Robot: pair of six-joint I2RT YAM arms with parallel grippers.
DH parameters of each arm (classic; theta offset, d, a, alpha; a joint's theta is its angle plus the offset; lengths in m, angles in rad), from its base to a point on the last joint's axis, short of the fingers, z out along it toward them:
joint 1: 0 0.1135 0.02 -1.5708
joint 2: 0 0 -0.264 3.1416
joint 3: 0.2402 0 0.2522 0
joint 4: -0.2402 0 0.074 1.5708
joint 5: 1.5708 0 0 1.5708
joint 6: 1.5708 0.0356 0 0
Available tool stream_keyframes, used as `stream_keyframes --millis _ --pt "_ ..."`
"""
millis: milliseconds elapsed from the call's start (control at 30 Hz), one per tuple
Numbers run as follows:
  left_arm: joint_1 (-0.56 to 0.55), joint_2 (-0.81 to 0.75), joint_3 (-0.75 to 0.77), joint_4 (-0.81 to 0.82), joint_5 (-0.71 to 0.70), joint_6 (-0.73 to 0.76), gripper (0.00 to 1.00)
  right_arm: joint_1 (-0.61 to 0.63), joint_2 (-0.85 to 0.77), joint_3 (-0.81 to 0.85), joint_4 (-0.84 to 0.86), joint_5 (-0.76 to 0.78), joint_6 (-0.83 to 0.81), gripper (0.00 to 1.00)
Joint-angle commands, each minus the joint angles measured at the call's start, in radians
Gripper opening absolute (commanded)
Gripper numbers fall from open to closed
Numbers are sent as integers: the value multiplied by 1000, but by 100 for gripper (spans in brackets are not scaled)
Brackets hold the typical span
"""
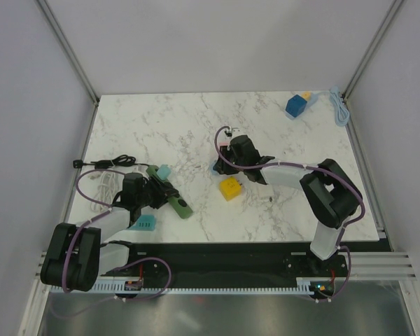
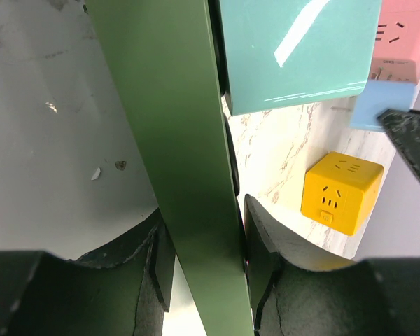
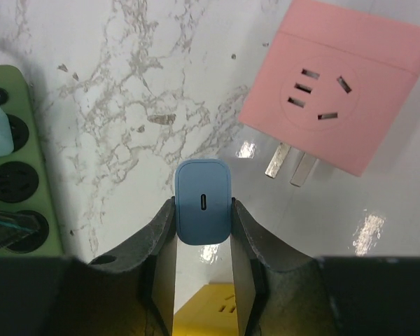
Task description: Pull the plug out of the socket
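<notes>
A green power strip lies at the left of the table, and my left gripper is shut on its body. A teal plug still sits in the strip's far end. My right gripper is shut on a small blue plug with a slot in its back face. It holds this plug over the table's middle, apart from the strip.
A pink cube socket lies on its side beside the blue plug, prongs showing. A yellow cube socket sits just in front of my right gripper. A blue cube and pale cable are back right. Black and white cables lie far left.
</notes>
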State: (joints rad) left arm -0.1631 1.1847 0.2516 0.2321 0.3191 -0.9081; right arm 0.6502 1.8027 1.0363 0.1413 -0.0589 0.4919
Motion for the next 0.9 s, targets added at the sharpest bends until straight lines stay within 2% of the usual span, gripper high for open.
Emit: stream_keyframes --millis 0,167,267,300,367,400,500,733,867 --pt "-10 1 12 16 31 81 2 -4 -19 -22 27 -27 -24 20" --pt "-9 -4 12 19 37 83 2 -12 -31 -44 21 -3 -32 31" --pt "-10 -4 14 19 41 83 2 -17 -39 -42 4 7 -44 43" --pt "-10 -4 14 19 44 83 2 -20 -40 -41 0 19 -46 51" --pt "-9 -5 14 18 46 83 2 -18 -51 -39 -17 31 -50 58" --pt "-10 -8 14 19 44 84 2 -18 -55 -38 -22 39 -56 65" --pt "-10 -11 15 16 46 83 2 -18 -74 -24 -49 76 -65 74" --pt "-10 -17 2 29 49 80 2 -8 -77 53 -52 62 -21 78" --pt "-9 -22 -5 30 55 75 2 26 -19 138 -31 -24 4 83"
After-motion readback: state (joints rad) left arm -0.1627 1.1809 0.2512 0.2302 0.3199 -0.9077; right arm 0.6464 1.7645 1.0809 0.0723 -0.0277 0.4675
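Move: The right hand holds the blue plug over bare table; its resting spot is some 2 cm below, 1 cm back and 1 cm right. From this hand the pink plug sits about 7 cm ahead and 4 cm right, the yellow plug 8 cm back and 6 cm right, the green strip 8 cm back and 17 cm left. From the left hand, still gripping that strip, the spot is roughly 8 cm ahead and 19 cm right. Right hand lowers the blue plug about 1.5 cm, opens wide to let go, drifts right, then lifts nearly 4 cm. ##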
